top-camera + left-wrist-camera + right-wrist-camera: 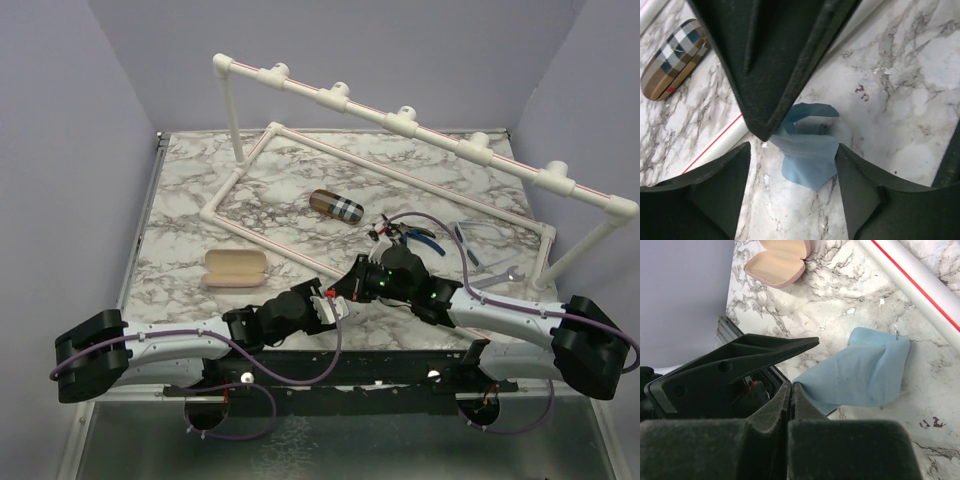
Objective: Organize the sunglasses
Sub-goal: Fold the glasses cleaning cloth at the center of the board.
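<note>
One pair of sunglasses [468, 238] with a blue frame lies at the right of the table. A silver wrench lies just in front of it. Neither gripper is near them. My right gripper [791, 385] is shut on a corner of a light blue cloth [867, 371] and holds it just above the marble near the front edge. My left gripper [794, 147] is open, with its fingers on either side of the hanging blue cloth [807, 157]. Seen from above, the left gripper [335, 305] and the right gripper [352, 280] meet at the table's front middle.
An open pink case [235, 268] lies front left and a shut plaid case [335, 206] lies mid-table. Black-and-blue pliers [410, 232] rest right of centre. A white PVC pipe rack [400, 120] frames the back and sides, and its low rail [270, 240] runs close to the grippers.
</note>
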Tool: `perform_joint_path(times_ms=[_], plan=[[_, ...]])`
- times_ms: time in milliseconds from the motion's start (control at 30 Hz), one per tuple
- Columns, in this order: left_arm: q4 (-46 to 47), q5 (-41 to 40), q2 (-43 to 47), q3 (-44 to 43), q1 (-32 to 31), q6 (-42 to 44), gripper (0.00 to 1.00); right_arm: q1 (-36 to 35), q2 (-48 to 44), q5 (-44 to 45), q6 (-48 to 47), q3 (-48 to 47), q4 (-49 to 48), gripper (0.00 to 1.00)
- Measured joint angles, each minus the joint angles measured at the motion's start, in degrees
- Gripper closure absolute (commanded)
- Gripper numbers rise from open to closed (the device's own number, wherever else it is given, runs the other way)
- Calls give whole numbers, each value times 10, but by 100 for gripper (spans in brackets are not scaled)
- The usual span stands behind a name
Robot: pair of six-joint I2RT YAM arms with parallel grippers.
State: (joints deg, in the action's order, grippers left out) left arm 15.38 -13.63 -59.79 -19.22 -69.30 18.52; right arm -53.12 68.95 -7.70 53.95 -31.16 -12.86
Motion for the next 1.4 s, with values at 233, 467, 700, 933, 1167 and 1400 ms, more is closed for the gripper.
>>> perform_joint_path(times_ms=[233, 467, 700, 933, 1167, 1400], plan=[[18, -48, -4, 13, 0, 24, 51, 0, -4, 5, 0, 13, -8, 99], [-18, -57, 0, 13, 6, 33, 29, 0, -29, 13, 0, 19, -6, 99], [-53, 45, -1, 11, 8, 94, 35, 0, -33, 19, 0, 19, -7, 100], [-34, 73, -19, 11, 8, 107, 47, 0, -33, 21, 0, 21, -10, 99], [-16, 72, -35, 9, 8, 101, 70, 0, -37, 23, 0, 23, -12, 100], [-11, 72, -37, 4, 8, 92, 100, 0, -44, 23, 0, 25, -12, 100]])
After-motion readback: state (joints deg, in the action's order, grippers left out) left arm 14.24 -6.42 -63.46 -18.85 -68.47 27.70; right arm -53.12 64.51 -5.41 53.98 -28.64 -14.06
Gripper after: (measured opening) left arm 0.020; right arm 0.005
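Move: The blue cleaning cloth hangs from the shut right fingers. Its middle is roughly 2 cm to the right of the open left hand and 3 cm below it, level with it fore and aft. From the right hand it is about 1 cm ahead, 2 cm to the right and 4 cm below. Counted from the left hand, the plaid case lies about 21 cm straight ahead, and the open pink case 6 cm ahead and 23 cm to the left, both some 7 cm lower. The left hand first eases about 2.5 cm forward and left with its fingers half closing, then reopens them and swings back towards the base and down, ending some 3 cm lower than it began and turned about 10 degrees clockwise. There it nearly stops and shuts its fingers fully, pinching the hanging cloth near its lower edge, while the right hand keeps its grip and drifts about 1 cm up and to the right. ##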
